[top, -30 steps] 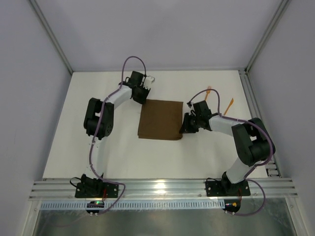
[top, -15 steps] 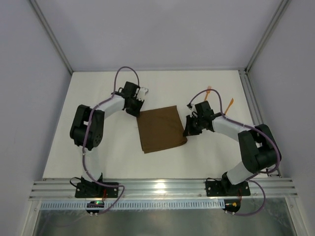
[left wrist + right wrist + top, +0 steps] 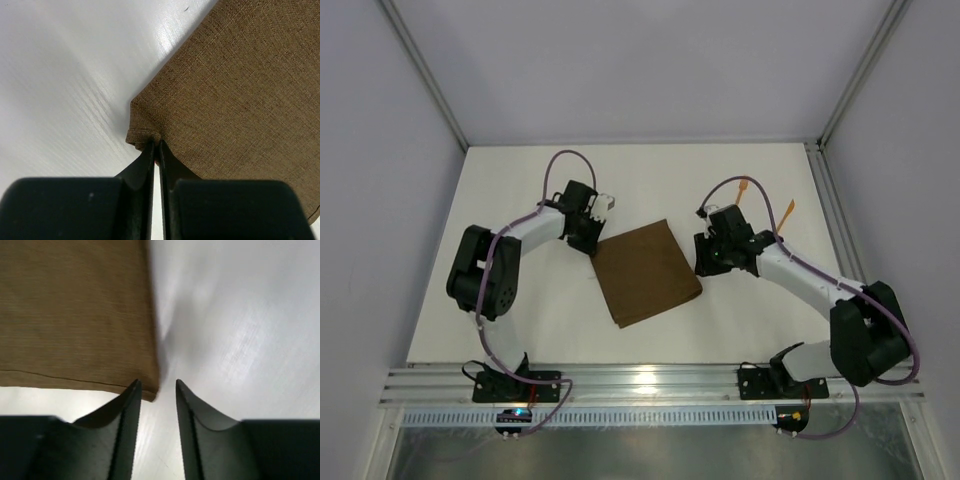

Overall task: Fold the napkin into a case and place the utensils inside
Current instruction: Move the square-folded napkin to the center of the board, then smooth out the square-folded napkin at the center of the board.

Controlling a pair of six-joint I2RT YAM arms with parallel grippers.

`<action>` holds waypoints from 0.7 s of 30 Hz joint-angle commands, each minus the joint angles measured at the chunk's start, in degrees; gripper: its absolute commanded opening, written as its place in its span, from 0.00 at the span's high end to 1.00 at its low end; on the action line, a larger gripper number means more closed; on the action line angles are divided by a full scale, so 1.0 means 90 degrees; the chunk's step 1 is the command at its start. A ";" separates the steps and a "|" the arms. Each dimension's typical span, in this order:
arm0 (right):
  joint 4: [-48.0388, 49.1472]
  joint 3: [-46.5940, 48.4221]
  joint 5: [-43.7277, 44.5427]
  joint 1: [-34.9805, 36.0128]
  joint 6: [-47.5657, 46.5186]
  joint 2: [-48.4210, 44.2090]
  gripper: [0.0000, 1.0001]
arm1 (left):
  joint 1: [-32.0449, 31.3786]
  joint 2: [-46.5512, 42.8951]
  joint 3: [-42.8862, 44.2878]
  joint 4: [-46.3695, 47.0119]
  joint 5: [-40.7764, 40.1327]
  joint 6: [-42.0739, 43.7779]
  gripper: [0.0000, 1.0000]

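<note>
The dark brown napkin [image 3: 647, 272] lies folded flat mid-table, turned at an angle. My left gripper [image 3: 592, 243] is at its far-left corner. In the left wrist view that gripper [image 3: 156, 145] is shut, pinching the bunched corner of the napkin [image 3: 240, 90]. My right gripper [image 3: 703, 262] hovers at the napkin's right edge. In the right wrist view it [image 3: 157, 385] is open, and a corner of the napkin [image 3: 75, 315] lies loose by the left fingertip. Two orange utensils [image 3: 744, 188] [image 3: 787, 213] lie at the far right, beyond the right arm.
The white table [image 3: 520, 320] is bounded by a metal rail [image 3: 640, 380] at the near edge and a frame post [image 3: 825, 190] on the right. Purple cables loop over both arms.
The left gripper has dragged its corner toward the near left, turning the napkin counter-clockwise. The right gripper has let go of the cloth and opened, and its arm has stretched out.
</note>
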 commanded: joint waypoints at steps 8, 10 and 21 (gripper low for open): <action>0.2757 0.1332 -0.1764 0.0346 0.0800 0.1145 0.97 | 0.0043 -0.0458 0.0163 -0.0123 -0.0127 -0.0133 0.76; 0.2972 0.1695 -0.1836 0.0335 0.1270 0.2021 0.97 | 0.0043 -0.0576 0.0202 -0.0152 -0.0234 -0.0075 0.73; 0.2858 0.3366 -0.1241 -0.0055 0.2803 0.4194 0.97 | 0.0043 -0.0860 0.0339 -0.0240 -0.0381 0.0150 0.70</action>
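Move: The square-folded napkin's far right corner lies about 16 cm ahead of the right hand, some 11 cm to its left and 4 cm below. The near right corner is about 5 cm back, straight behind; the fork stands roughly 25 cm ahead and 10 cm right. From the left hand, still shut on the far left corner, that far right corner is about 9 cm ahead and 18 cm right. Right arcs about 16 cm forward and left over the far right corner, fingers closing; left opens, rising 5 cm. ##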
